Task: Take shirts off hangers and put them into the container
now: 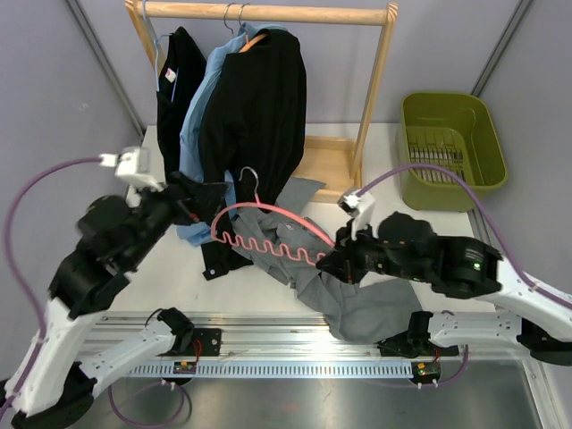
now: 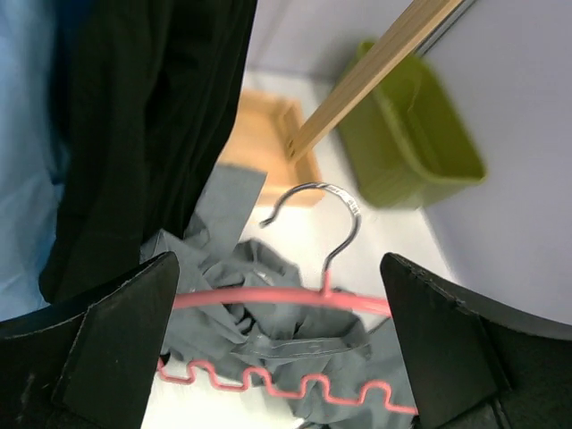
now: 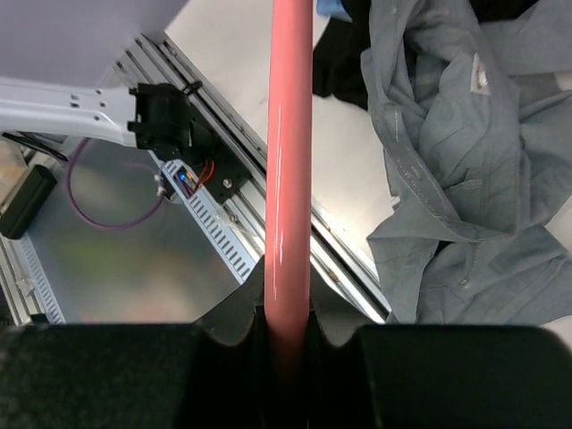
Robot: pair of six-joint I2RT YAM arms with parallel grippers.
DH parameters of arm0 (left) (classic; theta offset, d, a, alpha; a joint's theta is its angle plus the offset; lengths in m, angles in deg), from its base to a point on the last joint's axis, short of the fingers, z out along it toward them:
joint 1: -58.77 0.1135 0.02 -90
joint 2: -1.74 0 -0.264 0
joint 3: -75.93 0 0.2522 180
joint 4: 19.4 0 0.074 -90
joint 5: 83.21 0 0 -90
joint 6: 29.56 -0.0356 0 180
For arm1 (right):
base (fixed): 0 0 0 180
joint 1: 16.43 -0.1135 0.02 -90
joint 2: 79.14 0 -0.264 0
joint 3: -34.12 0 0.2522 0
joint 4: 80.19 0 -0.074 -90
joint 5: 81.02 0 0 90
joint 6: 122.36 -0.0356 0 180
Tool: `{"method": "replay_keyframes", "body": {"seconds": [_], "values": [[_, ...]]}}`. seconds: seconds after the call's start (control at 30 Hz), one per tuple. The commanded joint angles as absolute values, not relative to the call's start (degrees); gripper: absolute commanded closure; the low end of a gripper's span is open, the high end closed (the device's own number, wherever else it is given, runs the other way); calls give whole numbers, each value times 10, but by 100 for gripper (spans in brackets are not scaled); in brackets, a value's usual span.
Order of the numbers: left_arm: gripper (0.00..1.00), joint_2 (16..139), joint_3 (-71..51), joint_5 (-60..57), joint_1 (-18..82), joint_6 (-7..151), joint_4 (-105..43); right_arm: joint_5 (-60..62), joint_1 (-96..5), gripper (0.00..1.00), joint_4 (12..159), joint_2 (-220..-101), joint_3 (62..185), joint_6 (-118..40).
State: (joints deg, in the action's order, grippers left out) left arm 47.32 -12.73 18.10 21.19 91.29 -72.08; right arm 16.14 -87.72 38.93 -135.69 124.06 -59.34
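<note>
A pink hanger (image 1: 268,234) hangs over the table's middle, and my right gripper (image 1: 329,259) is shut on its right end. In the right wrist view the pink bar (image 3: 290,161) runs straight up from the closed jaws of that gripper (image 3: 289,344). The grey shirt (image 1: 357,299) lies crumpled on the table under the hanger and droops over the front edge. My left gripper (image 1: 204,198) stands open by the hanger's left end, its fingers (image 2: 107,349) wide on either side of the hanger (image 2: 268,297) and grey shirt (image 2: 268,331), touching neither. The olive-green container (image 1: 451,147) sits at the far right.
A wooden rack rail (image 1: 268,12) carries black shirts (image 1: 255,107) and a light blue shirt (image 1: 198,116), one on an orange hanger (image 1: 256,40). The rack's wooden tray (image 1: 326,165) lies behind the grey shirt. A black shirt (image 2: 143,116) hangs close to my left gripper.
</note>
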Motion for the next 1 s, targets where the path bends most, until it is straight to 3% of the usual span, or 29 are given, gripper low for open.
{"method": "replay_keyframes", "body": {"seconds": [0.0,0.2,0.37,0.57,0.97], "values": [[1,388,-161,208,210,900,-701,194,-883,100,401,-1283,1278,-571],[1,272,-119,180,210,944,-755,293,-882,100,362,-1206,1313,-554],[1,238,-46,168,210,957,-824,447,-883,100,306,-1313,1360,-554],[1,213,0,178,211,957,-835,557,-881,100,404,-1406,1411,-479],[1,212,37,147,211,959,-805,384,-672,100,423,-1539,1604,-399]]}}
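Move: The right hand already holds the bare pink hanger by one end; the rack's free rail end lies about 37 cm ahead of it, 4 cm right and some 20 cm up. The black shirt hangs about 25 cm ahead and 18 cm left, the container stands some 25 cm ahead and 30 cm right. The grey shirt lies about 8 cm ahead, 1 cm left, far below. From the empty left hand the free rail end is about 26 cm ahead and 27 cm right. Right hand carries the hanger some 17 cm forward and up towards the rail, turning clockwise; left backs away. ##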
